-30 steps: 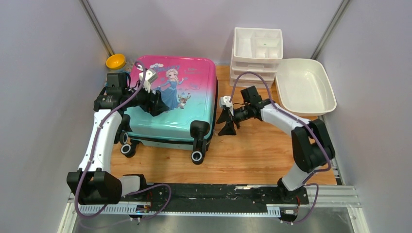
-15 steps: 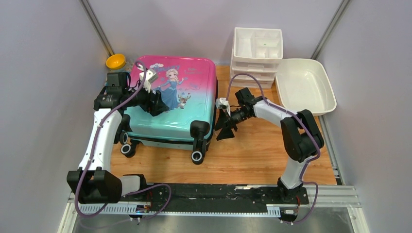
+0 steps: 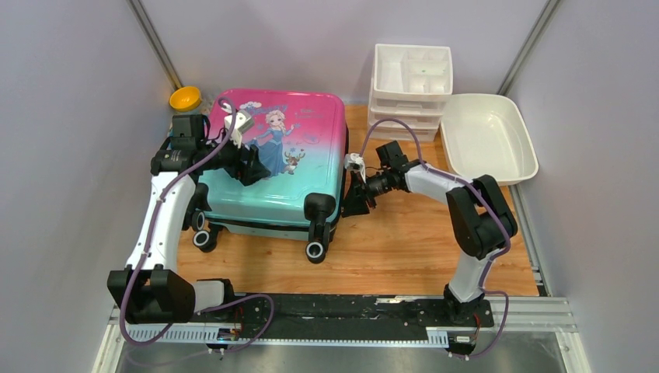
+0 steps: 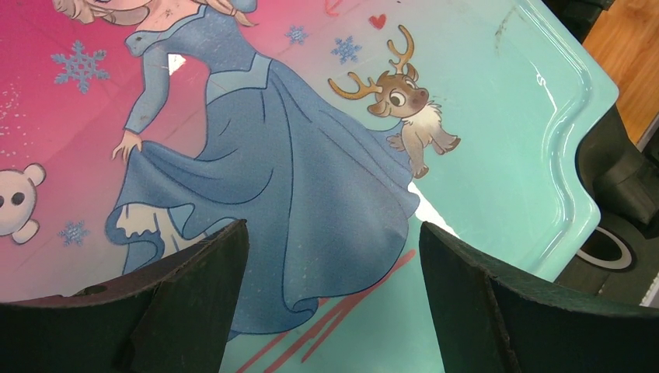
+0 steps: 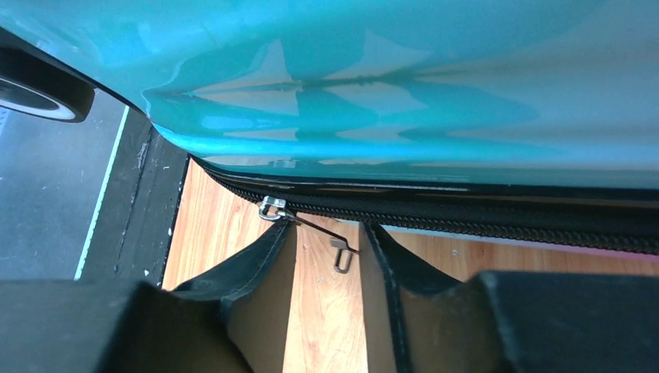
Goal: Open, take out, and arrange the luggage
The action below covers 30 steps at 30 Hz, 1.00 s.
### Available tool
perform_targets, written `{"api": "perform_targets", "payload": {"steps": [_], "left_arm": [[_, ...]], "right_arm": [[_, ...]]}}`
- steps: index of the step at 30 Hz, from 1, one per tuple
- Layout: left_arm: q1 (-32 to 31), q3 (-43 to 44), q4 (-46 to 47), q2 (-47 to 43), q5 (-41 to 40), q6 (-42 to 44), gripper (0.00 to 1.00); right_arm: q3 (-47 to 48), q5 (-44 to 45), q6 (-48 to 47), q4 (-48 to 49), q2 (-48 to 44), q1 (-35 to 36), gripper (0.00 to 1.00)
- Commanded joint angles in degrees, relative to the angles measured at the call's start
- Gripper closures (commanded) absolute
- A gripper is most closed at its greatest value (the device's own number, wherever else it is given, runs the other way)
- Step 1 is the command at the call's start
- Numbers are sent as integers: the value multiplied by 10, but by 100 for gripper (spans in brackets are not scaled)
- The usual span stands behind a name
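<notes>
The luggage [image 3: 311, 148], a teal-to-pink suitcase with a princess print, lies flat and zipped on the wooden table, its wheels toward the arms. My left gripper [image 3: 252, 167] sits over the printed shell [image 4: 497, 155], and its jaws [image 4: 334, 241] stand wide open with nothing between them. My right gripper [image 3: 353, 203] is at the suitcase's right side, just under the black zip [image 5: 505, 221]. Its jaws [image 5: 326, 237] are partly closed with a gap. The thin metal zip pull [image 5: 342, 252] hangs in that gap, close to the right finger [image 5: 381, 256].
A white drawer organiser [image 3: 412, 74] stands at the back right, and a white basin [image 3: 486, 136] is beside it. A small yellow bowl [image 3: 185, 98] sits behind the suitcase's left corner. Bare wooden table [image 3: 404, 249] lies right of the suitcase. Grey walls close in on both sides.
My right gripper moved left up to the suitcase's zip side and its jaws narrowed around the zip pull. The left arm and the suitcase stayed still.
</notes>
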Motion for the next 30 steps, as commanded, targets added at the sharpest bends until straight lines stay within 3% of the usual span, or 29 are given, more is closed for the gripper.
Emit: {"api": "perform_targets", "payload": {"steps": [1,4,10,15,22,30], "left_arm": [[0,-8,-39,11,-6,14,11],[0,-16,-33,9,-9,11,11],[2,-22,-19,15,-23,-7,11],[7,-27,4,19,-28,-31,11],[51,-27,15,41,-51,-63,15],[71,-16,17,68,-98,-73,16]], "right_arm": [[-18,-14,28,46,-22,22,67],[-30,17,34,42,-47,21,84],[-73,69,75,79,-106,18,100],[-104,131,147,134,-137,16,100],[-122,292,211,263,-148,6,100],[-100,351,226,315,-127,-14,100]]}}
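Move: The zipper pull on the suitcase's right side hangs practically at the right gripper's open fingertips, about 1 cm back and 1 cm to the left, level with them. The suitcase's middle is some 19 cm left and 12 cm ahead of that hand; its near-right corner wheel about 10 cm left, 10 cm back and 5 cm lower. From the left gripper, over the lid, the pull lies roughly 22 cm right, 6 cm back and 14 cm below. Finish shutting the right gripper on the zipper pull while easing it about 2 cm back, then keep it pinched and draw it forward along the suitcase's side, away from the near corner, some 7 cm, edging right and turning the wrist clockwise nearly 30 degrees. Late on, slide the open left gripper level over the lid, forward and left about 5 cm. ##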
